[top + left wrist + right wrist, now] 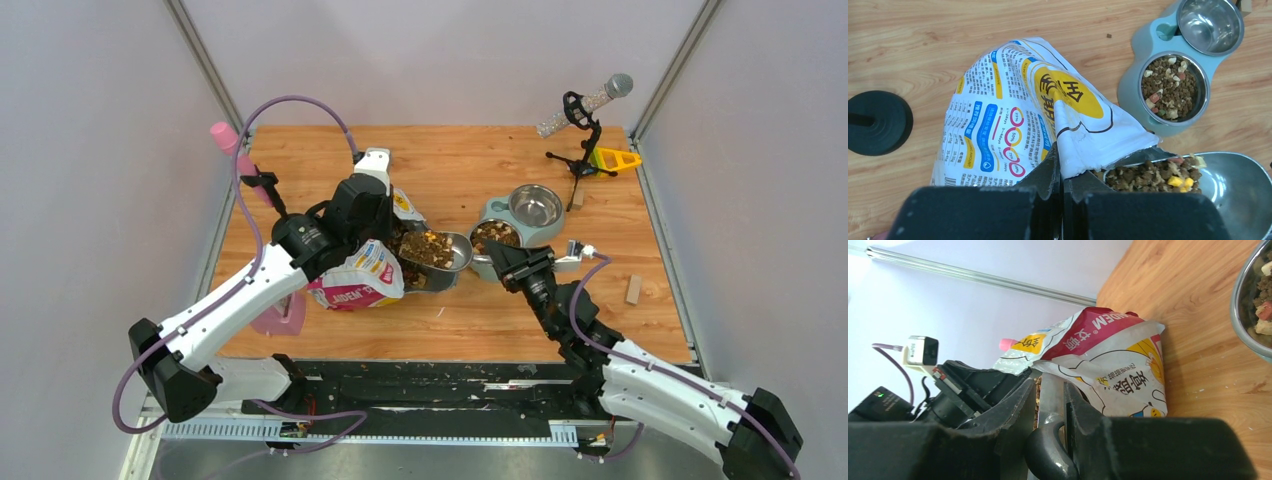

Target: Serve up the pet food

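Observation:
The pet food [428,247] fills a grey metal scoop [447,255] lying at the mouth of a colourful bag [355,282]. More pet food [1168,87] sits in the near bowl of a teal double feeder [497,212]. Its far steel bowl [536,205] holds none. My left gripper [1062,165] is shut on the bag's [1038,110] torn top edge, just above the loaded scoop [1228,182]. My right gripper [1050,390] is shut on the scoop's handle [1053,395], with the bag [1108,365] right behind it. From above, the right gripper [497,252] is beside the filled bowl.
A microphone on a black stand [582,125] and a yellow piece [615,158] stand at the back right. A wooden block [633,290] lies at the right. Pink objects [225,135] [280,315] sit at the left edge. A black round base [875,122] is left of the bag.

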Motion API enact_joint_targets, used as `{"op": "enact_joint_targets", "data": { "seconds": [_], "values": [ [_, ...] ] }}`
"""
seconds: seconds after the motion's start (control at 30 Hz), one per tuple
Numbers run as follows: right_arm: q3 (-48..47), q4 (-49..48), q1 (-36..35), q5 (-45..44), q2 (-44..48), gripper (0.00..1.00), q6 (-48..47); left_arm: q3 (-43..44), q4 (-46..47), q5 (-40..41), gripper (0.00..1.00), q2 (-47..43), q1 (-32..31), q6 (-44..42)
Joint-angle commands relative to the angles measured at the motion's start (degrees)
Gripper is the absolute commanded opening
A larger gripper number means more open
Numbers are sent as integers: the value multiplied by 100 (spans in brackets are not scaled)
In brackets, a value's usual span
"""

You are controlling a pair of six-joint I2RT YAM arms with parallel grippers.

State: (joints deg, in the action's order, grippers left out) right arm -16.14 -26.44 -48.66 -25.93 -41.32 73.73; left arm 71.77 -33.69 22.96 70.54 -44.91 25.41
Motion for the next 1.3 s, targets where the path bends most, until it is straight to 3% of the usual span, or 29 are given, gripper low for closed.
{"op": "enact_joint_targets", "data": {
  "seconds": [0.0,0.8,1.27],
  "values": [
    [116,-556,30,-147,382,0,377,194,935,80,0,-478,-9,101],
    [124,18,32,-217,1360,0,345,220,1007,272,0,-283,-10,122],
    [28,702,41,-1131,1786,0,392,220,983,286,0,-302,-9,102]
  ]
}}
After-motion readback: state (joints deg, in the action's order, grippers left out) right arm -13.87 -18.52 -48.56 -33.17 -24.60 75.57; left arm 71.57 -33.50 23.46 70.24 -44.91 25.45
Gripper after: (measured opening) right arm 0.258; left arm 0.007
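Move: The right hand holds the loaded scoop by its handle; the empty bowl lies about 14 cm ahead, 11 cm to its right and 12 cm below. The filled bowl is nearer, some 7 cm ahead and 3 cm right, also 12 cm down; the bag mouth is about 12 cm left, 2 cm ahead, 7 cm below. From the left hand, still pinching the bag's rim, the empty bowl is some 8 cm ahead, 31 cm right and 15 cm down. The right hand carries the loaded scoop about 5 cm right and 3 cm up, clear of the bag mouth. ##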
